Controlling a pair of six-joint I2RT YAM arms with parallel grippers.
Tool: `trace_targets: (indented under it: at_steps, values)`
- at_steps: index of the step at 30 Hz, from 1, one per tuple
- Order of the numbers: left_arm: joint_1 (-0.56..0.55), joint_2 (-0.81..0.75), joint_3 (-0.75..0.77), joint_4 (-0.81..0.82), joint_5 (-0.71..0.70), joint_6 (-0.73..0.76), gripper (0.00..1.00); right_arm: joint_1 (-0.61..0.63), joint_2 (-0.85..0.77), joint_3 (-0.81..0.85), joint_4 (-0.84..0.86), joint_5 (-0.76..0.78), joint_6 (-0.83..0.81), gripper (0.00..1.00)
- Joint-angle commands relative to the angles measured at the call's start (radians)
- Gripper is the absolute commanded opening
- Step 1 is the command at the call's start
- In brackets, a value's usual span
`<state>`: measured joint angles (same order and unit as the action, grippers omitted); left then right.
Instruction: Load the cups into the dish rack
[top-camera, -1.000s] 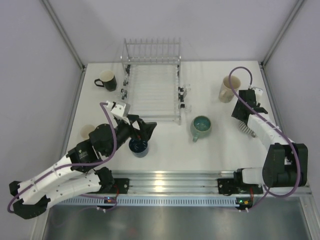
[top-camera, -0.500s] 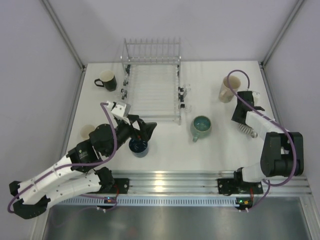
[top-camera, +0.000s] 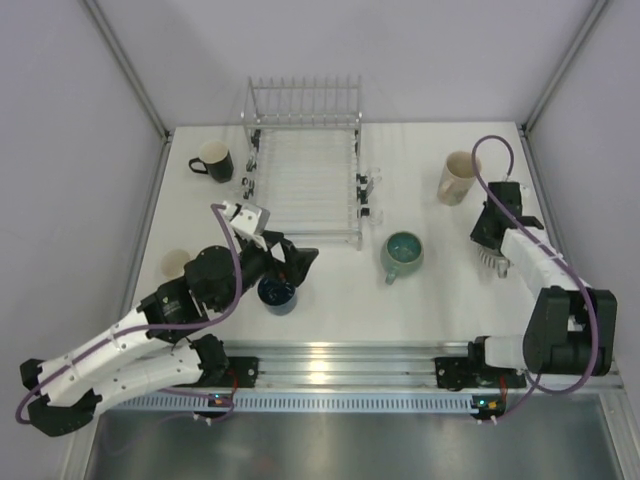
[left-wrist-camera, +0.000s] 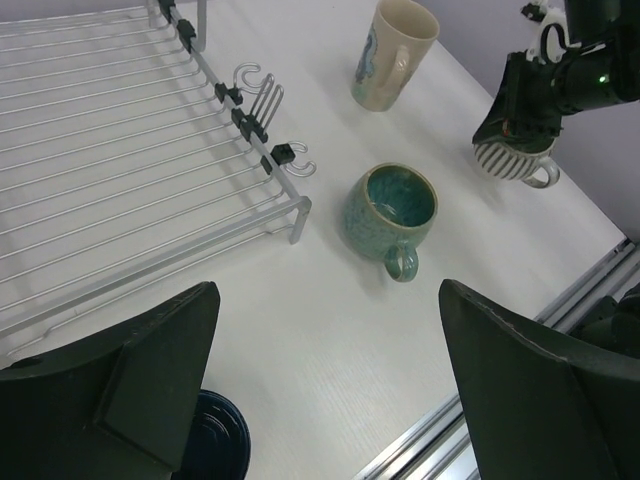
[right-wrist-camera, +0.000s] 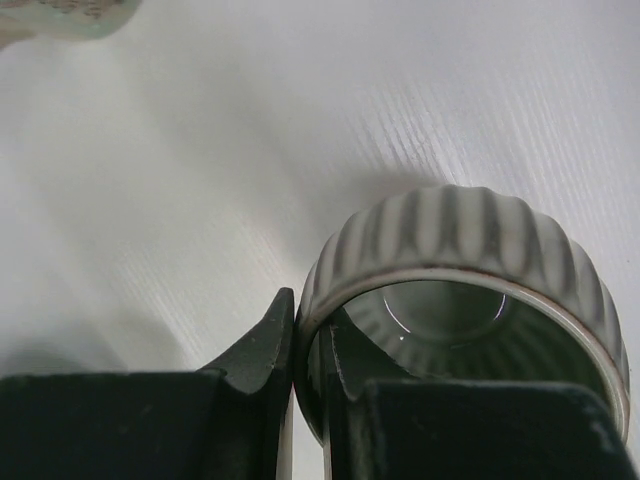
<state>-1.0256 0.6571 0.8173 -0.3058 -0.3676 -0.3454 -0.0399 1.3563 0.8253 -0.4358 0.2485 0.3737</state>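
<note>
The silver wire dish rack (top-camera: 305, 180) (left-wrist-camera: 110, 170) stands at the back centre with no cup in it. My right gripper (top-camera: 494, 243) (right-wrist-camera: 310, 340) is shut on the rim of the ribbed beige cup (top-camera: 495, 263) (right-wrist-camera: 450, 240) (left-wrist-camera: 515, 160), one finger inside and one outside. My left gripper (top-camera: 293, 266) (left-wrist-camera: 328, 300) hangs open high above the dark blue cup (top-camera: 277, 293) (left-wrist-camera: 215, 440). The teal-green cup (top-camera: 403, 252) (left-wrist-camera: 390, 208) sits right of the rack's front corner. A tall cream mug (top-camera: 457, 178) (left-wrist-camera: 392, 55) stands at the back right.
A black mug (top-camera: 213, 160) stands left of the rack, and a small yellowish cup (top-camera: 176, 263) sits near the table's left edge, partly hidden by my left arm. Hooks (left-wrist-camera: 255, 95) stick out from the rack's right side. The aluminium rail (top-camera: 340, 362) runs along the near edge.
My right gripper has closed onto the ribbed beige cup's rim. My left arm has shifted slightly right, still open over the dark blue cup.
</note>
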Motion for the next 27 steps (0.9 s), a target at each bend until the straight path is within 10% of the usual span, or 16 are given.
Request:
trace_targets:
  at_steps: [1, 12, 20, 27]
  values:
    - [-0.001, 0.029, 0.042, 0.051, 0.045, -0.006, 0.96, -0.006, -0.138, 0.058, -0.014, -0.035, 0.014, 0.00]
    - [-0.001, 0.104, 0.068, 0.085, 0.122, -0.067, 0.94, 0.011, -0.440, 0.038, 0.104, -0.490, 0.252, 0.00]
    - [-0.001, 0.124, 0.062, 0.190, 0.243, -0.099, 0.93, 0.095, -0.644, -0.046, 0.314, -0.546, 0.559, 0.00]
    - [0.002, 0.159, 0.060, 0.331, 0.376, -0.106, 0.93, 0.143, -0.720, -0.202, 0.762, -0.670, 0.902, 0.00]
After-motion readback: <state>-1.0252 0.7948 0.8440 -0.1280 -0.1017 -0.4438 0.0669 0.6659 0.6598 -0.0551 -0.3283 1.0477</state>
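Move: The right hand already pinches the striped cup by its rim, low over the table; the dish rack's middle lies about 44 cm to its left and 17 cm farther out. The green cup stands some 21 cm left and 1 cm back of this hand, the beige cup about 17 cm ahead and 6 cm left. From the open left hand the striped cup is roughly 12 cm ahead, 42 cm right and 25 cm below. Up first, then up and left, the right hand carries the striped cup about 23 cm higher and 15 cm left, easing back a little near the end. Its wrist swings some 70 degrees, from pointing steeply down to nearly level, forward and somewhat left, with the pinch on the rim kept. Meanwhile the left hand, still open, shifts about 6 cm right towards the striped cup, dipping slightly before rising. ##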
